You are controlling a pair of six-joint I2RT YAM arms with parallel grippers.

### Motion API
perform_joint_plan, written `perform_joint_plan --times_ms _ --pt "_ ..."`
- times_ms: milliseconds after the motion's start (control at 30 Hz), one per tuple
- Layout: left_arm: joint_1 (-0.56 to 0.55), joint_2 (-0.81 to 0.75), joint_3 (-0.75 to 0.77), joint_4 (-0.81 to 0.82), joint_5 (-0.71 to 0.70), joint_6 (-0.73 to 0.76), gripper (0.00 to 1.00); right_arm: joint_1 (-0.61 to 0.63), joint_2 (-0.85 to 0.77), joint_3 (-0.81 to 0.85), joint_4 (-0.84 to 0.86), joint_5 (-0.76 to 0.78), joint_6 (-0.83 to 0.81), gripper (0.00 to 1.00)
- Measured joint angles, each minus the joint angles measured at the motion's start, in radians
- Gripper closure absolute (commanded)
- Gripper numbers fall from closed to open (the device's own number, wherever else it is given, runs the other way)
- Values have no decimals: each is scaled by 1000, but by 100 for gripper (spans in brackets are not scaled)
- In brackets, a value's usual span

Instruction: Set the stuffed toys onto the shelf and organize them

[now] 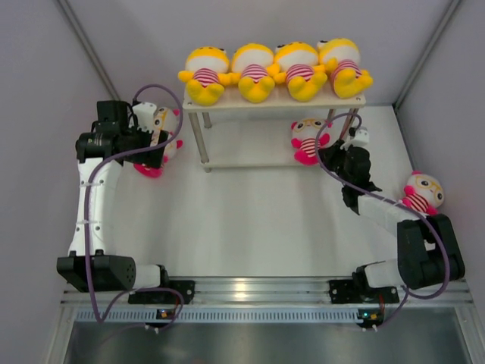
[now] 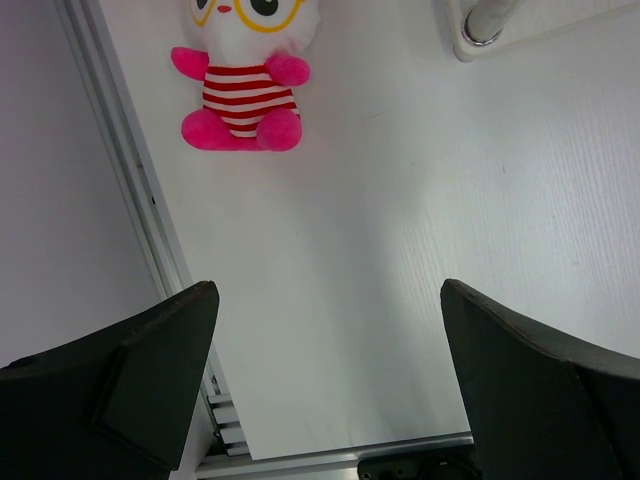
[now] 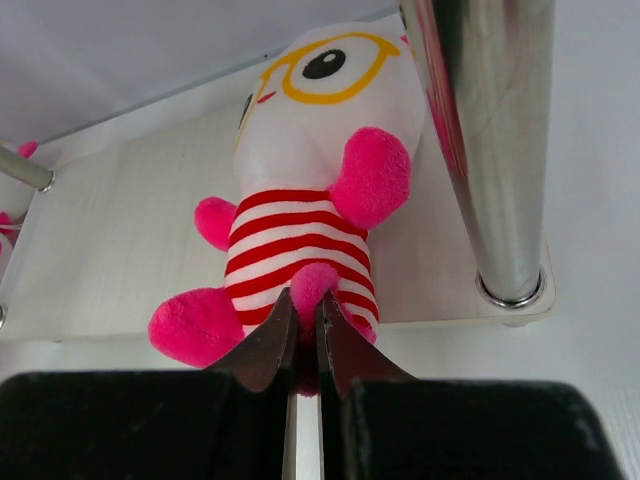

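Note:
Four yellow stuffed toys (image 1: 273, 70) sit in a row on the top board of the shelf (image 1: 227, 108). My right gripper (image 1: 327, 155) is shut on a pink limb at the bottom of a pink-limbed toy (image 1: 308, 139). In the right wrist view that toy (image 3: 305, 190) lies on the shelf's lower board (image 3: 110, 250), beside a metal leg (image 3: 495, 150), with my gripper (image 3: 306, 305) pinching it. My left gripper (image 1: 161, 145) is open and empty above a second pink toy (image 1: 165, 121) left of the shelf. In the left wrist view this toy (image 2: 243, 85) lies well ahead of the gripper (image 2: 330, 330).
A third pink toy (image 1: 421, 192) lies at the right wall beside the right arm. Grey walls close in on both sides, and a metal rail (image 2: 130, 180) runs along the left wall. A shelf foot (image 2: 485, 30) stands to the right of the left gripper.

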Motion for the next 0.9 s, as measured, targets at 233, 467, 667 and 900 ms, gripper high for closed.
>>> perform_joint_plan --times_ms 233,467,667,900 --pt "0 0 -15 0 0 0 1 0 55 0 47 26 27 100" --pt "0 0 -16 0 0 0 1 0 117 11 56 55 60 96" --pt "0 0 -24 0 0 2 1 0 144 53 8 55 81 71" --pt "0 0 -28 0 4 5 1 13 52 38 -83 93 72 64"
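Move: The right hand already grips the pink toy by a foot. The toy's middle is about 8 cm ahead of the hand, 3 cm to its left and 2 cm above. Its place, the right end of the lower shelf, is some 8 cm ahead, 3 cm left and 6 cm below. The front right post's base is 3 cm ahead and 6 cm right; another pink toy lies about 27 cm right and 8 cm back. For the left hand, the held toy is some 45 cm right and 17 cm ahead. The right hand, still pinching the pink toy's foot, eases down about 3 cm and forward some 2 cm onto the right end of the lower shelf, just left of the front post, the fingers tipping slightly downward. There the fingers open roughly a third of the way, and the hand starts drawing back about 1.5 cm and rising about 1 cm, with the foot still between the finger pads. ##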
